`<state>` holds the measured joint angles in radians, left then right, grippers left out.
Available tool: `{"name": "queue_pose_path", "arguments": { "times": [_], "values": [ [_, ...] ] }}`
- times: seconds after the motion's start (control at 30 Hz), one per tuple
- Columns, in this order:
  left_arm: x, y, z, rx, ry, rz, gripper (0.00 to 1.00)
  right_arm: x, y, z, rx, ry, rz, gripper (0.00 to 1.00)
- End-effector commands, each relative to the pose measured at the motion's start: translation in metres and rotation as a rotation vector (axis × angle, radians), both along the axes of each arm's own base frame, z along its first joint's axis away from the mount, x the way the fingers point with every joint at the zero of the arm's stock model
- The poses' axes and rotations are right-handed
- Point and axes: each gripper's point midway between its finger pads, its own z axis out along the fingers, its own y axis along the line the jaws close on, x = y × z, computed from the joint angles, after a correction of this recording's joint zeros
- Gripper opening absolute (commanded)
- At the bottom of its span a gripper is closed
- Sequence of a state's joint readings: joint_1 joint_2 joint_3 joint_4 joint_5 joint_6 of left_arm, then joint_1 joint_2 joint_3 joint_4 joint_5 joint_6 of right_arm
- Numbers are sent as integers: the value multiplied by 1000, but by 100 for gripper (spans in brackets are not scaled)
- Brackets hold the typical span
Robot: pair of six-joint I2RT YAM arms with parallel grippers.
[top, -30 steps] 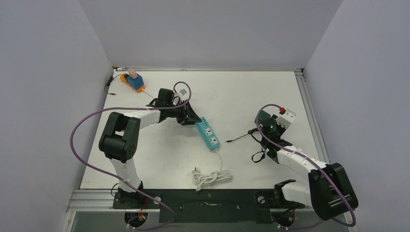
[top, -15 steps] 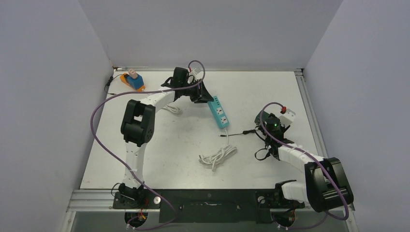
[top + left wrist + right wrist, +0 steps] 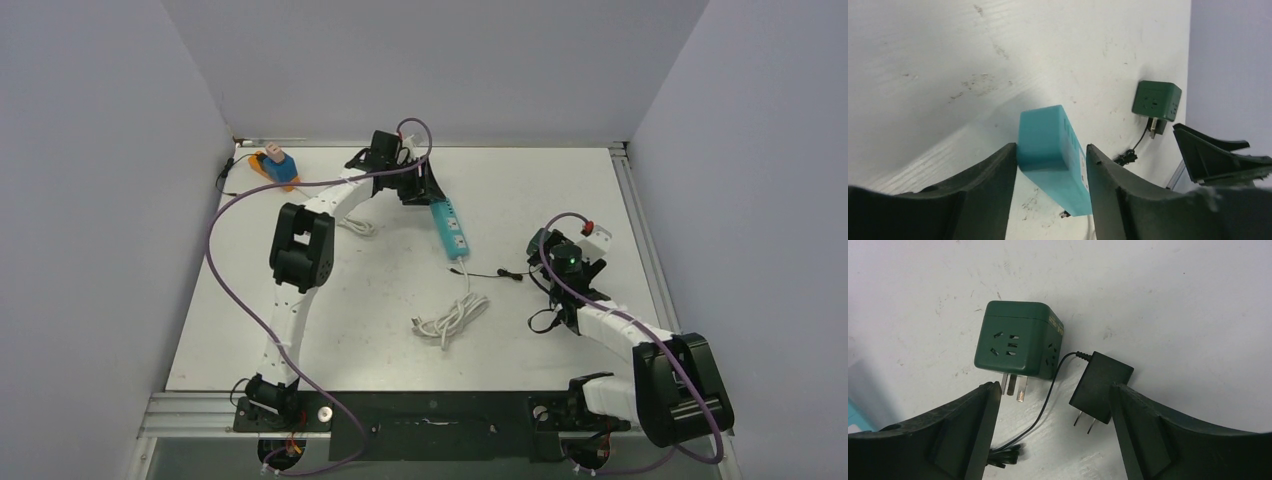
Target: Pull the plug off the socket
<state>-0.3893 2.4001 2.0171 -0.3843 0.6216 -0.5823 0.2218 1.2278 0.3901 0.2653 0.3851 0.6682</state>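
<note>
The blue plug with a pale pinkish top sits in the orange socket strip at the far left back corner. No gripper is near it. My left gripper is at the back middle, shut on the end of a teal power strip. In the left wrist view the strip lies between the jaws of the left gripper. My right gripper is open on the right. In its wrist view the right gripper is empty.
A dark green cube adapter and a small black block on a thin black wire lie just ahead of the right jaws. The teal strip's white cord is bundled mid-table. Walls close the back and sides.
My left gripper has swung toward the back and right, carrying the teal strip's end with it; the white cord trailed after. My right gripper shifted slightly.
</note>
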Motion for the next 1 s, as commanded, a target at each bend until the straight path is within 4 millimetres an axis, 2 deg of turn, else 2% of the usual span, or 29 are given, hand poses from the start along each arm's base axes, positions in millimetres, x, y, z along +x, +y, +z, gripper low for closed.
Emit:
{"name": "queue_pose_path", "arguments": {
  "times": [0.0,0.17,0.3,0.47,0.57,0.6,0.67,0.83,0.97],
  "values": [
    [14,10,-9,121,-94,20,54,6,-2,18,20,-84,-11,83],
    [18,20,12,180,-180,29,76,6,1,22,20,-97,10,91],
    [22,36,42,267,-269,76,85,6,2,23,20,-106,22,95],
    [22,79,108,398,-460,210,90,5,3,28,20,-132,32,98],
    [12,112,135,475,-553,296,100,4,3,31,18,-143,37,99],
    [8,126,136,498,-558,327,97,4,3,31,17,-145,37,100],
    [0,149,132,513,-530,375,96,4,3,30,17,-143,38,100],
    [-15,202,82,536,-351,482,96,5,6,27,22,-134,51,100],
    [-18,226,46,517,-299,574,96,6,6,24,20,-123,51,99]
  ]
}}
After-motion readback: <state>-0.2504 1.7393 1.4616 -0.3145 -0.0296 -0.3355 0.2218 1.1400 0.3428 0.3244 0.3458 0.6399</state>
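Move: The teal socket still hangs by its far end in the left hand; its middle is about 8 cm back, 3 cm right and 4 cm below that hand. A white cable coil lies some 21 cm left and 3 cm back, the orange socket with the blue plug about 41 cm left and 12 cm ahead, the green adapter some 22 cm right and 11 cm back. From the right hand the teal socket's middle is about 21 cm left and 7 cm ahead. The teal socket's raised end is let go as the left hand sinks about 3 cm and opens wide. The hand then climbs and sweeps some 20 cm left, over the white coil towards the orange socket, dipping slightly at the end, while its wrist swings the fingers counter-clockwise from rightward to forward-down. Near the green adapter, the right hand finishes opening and rises about 2 cm. ##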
